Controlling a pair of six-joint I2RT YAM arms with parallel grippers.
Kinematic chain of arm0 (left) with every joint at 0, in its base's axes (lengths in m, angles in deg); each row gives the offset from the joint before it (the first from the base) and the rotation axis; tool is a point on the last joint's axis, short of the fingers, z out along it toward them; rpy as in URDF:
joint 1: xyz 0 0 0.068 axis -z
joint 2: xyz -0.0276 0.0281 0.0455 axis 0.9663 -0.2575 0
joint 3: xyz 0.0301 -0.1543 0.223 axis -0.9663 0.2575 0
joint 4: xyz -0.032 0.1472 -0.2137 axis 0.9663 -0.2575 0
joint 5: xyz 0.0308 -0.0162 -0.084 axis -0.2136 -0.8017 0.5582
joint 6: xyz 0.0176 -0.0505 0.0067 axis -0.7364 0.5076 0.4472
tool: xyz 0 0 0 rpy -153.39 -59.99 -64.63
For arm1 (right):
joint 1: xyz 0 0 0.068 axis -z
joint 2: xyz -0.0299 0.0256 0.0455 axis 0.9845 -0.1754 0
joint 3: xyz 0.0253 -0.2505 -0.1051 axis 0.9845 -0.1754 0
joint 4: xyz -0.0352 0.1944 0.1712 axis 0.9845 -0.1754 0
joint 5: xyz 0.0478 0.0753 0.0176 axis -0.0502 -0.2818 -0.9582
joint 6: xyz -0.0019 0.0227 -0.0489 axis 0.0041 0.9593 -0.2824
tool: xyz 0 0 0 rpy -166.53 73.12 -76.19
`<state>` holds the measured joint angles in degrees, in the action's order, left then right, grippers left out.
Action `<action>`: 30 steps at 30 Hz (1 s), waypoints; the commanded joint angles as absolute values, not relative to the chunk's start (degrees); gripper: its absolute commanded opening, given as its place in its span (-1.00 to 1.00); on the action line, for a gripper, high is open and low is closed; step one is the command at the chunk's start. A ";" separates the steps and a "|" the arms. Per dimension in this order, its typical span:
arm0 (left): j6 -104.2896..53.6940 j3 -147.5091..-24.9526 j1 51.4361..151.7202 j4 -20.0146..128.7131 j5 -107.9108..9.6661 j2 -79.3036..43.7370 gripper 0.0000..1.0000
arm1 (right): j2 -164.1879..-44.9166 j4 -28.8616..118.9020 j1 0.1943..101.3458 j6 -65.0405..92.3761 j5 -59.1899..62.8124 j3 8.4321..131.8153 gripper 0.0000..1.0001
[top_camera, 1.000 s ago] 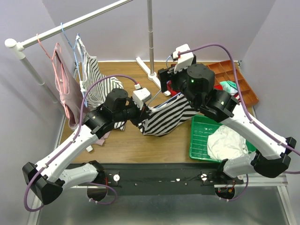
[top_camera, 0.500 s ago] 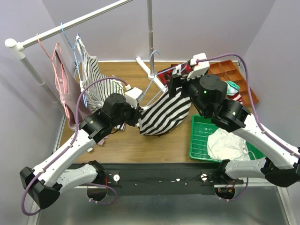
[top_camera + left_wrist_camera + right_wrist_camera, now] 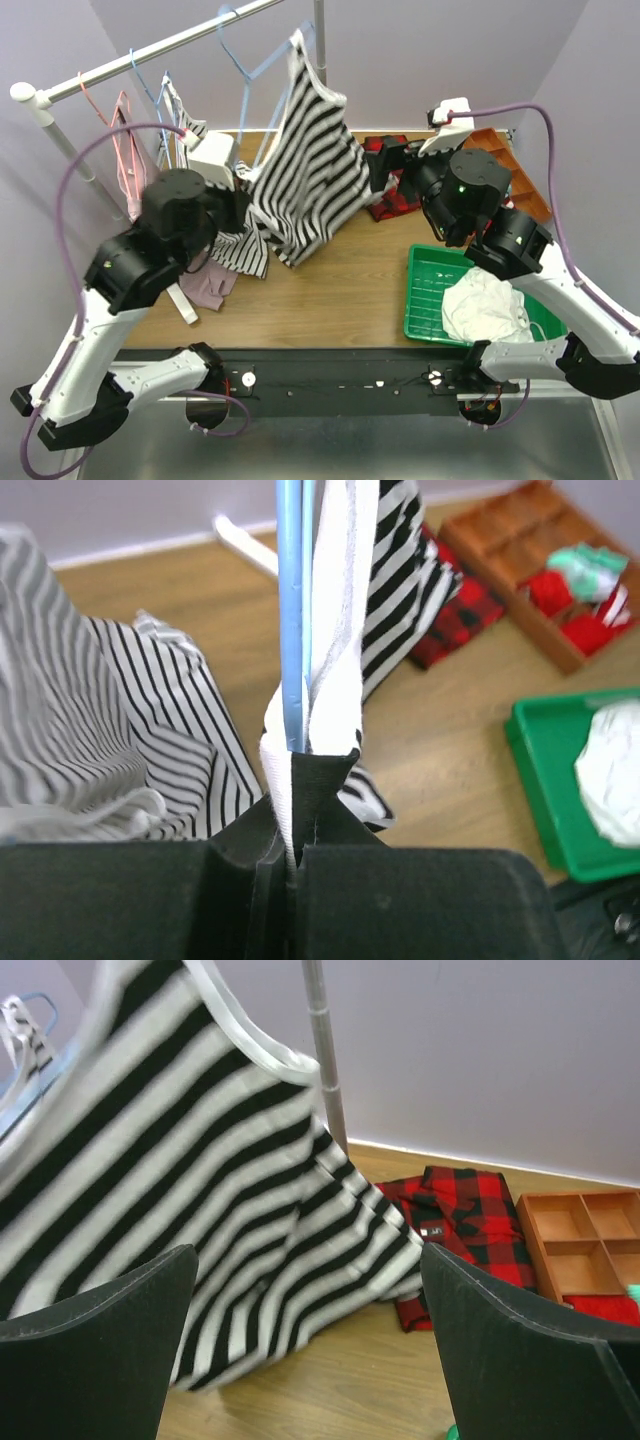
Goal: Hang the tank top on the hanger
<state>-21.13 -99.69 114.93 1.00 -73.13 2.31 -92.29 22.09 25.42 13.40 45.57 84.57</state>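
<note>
The tank top (image 3: 312,165), with wide black-and-white stripes, hangs high over the table from the thin light-blue hanger (image 3: 243,68), whose hook reaches up near the clothes rail. My left gripper (image 3: 245,187) is shut on the top's white-trimmed edge and the hanger's bar. In the left wrist view the white fabric (image 3: 335,630) is pinched between the jaws (image 3: 290,855), and the hanger's blue bar (image 3: 292,610) runs straight up out of the fold. My right gripper (image 3: 385,168) stands open to the right of the top, apart from it. The right wrist view looks between its fingers (image 3: 310,1350) at the striped cloth (image 3: 230,1210).
A finer-striped top (image 3: 235,248) and a pink top (image 3: 135,190) hang at the left under the rail (image 3: 150,52). A red plaid shirt (image 3: 395,200) lies behind the right gripper. A green tray (image 3: 425,300) holds white cloth (image 3: 485,305); an orange organizer (image 3: 500,160) sits far right.
My left arm has lifted the tank top and hanger from the table up towards the rail. The right gripper has drawn back to the right, away from the top.
</note>
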 commanded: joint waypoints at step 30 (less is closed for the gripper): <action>-9.81 -112.23 112.00 4.78 -83.49 -16.11 -1.00 | -93.79 21.01 25.05 17.58 48.30 82.03 1.00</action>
<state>-12.93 -108.84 114.02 -1.51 -80.69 -13.82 -96.09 21.89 25.42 16.24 46.29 83.13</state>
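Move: About 22 cm ahead of the left hand, 3 cm to its right and 12 cm higher is the bare stretch of rail meant for the hook of the hanger it holds. The already hung striped shirt is some 12 cm ahead and 10 cm left; the rack post's foot is about 27 cm ahead and 11 cm right, at table level. From the right hand that rail stretch lies about 17 cm ahead, 17 cm left and slightly above. Lifting fast, the left hand keeps its pinch on one end of the loaded blue hanger and rises about 8 cm, drifting left, to carry the hook over the rail. It then sinks some 10 cm, easing right and reaching about 7 cm forward, the wrist turning about 10 degrees counter-clockwise and tipping down. The empty right hand stays open, bobbing up slightly, then sinking about 5 cm. ##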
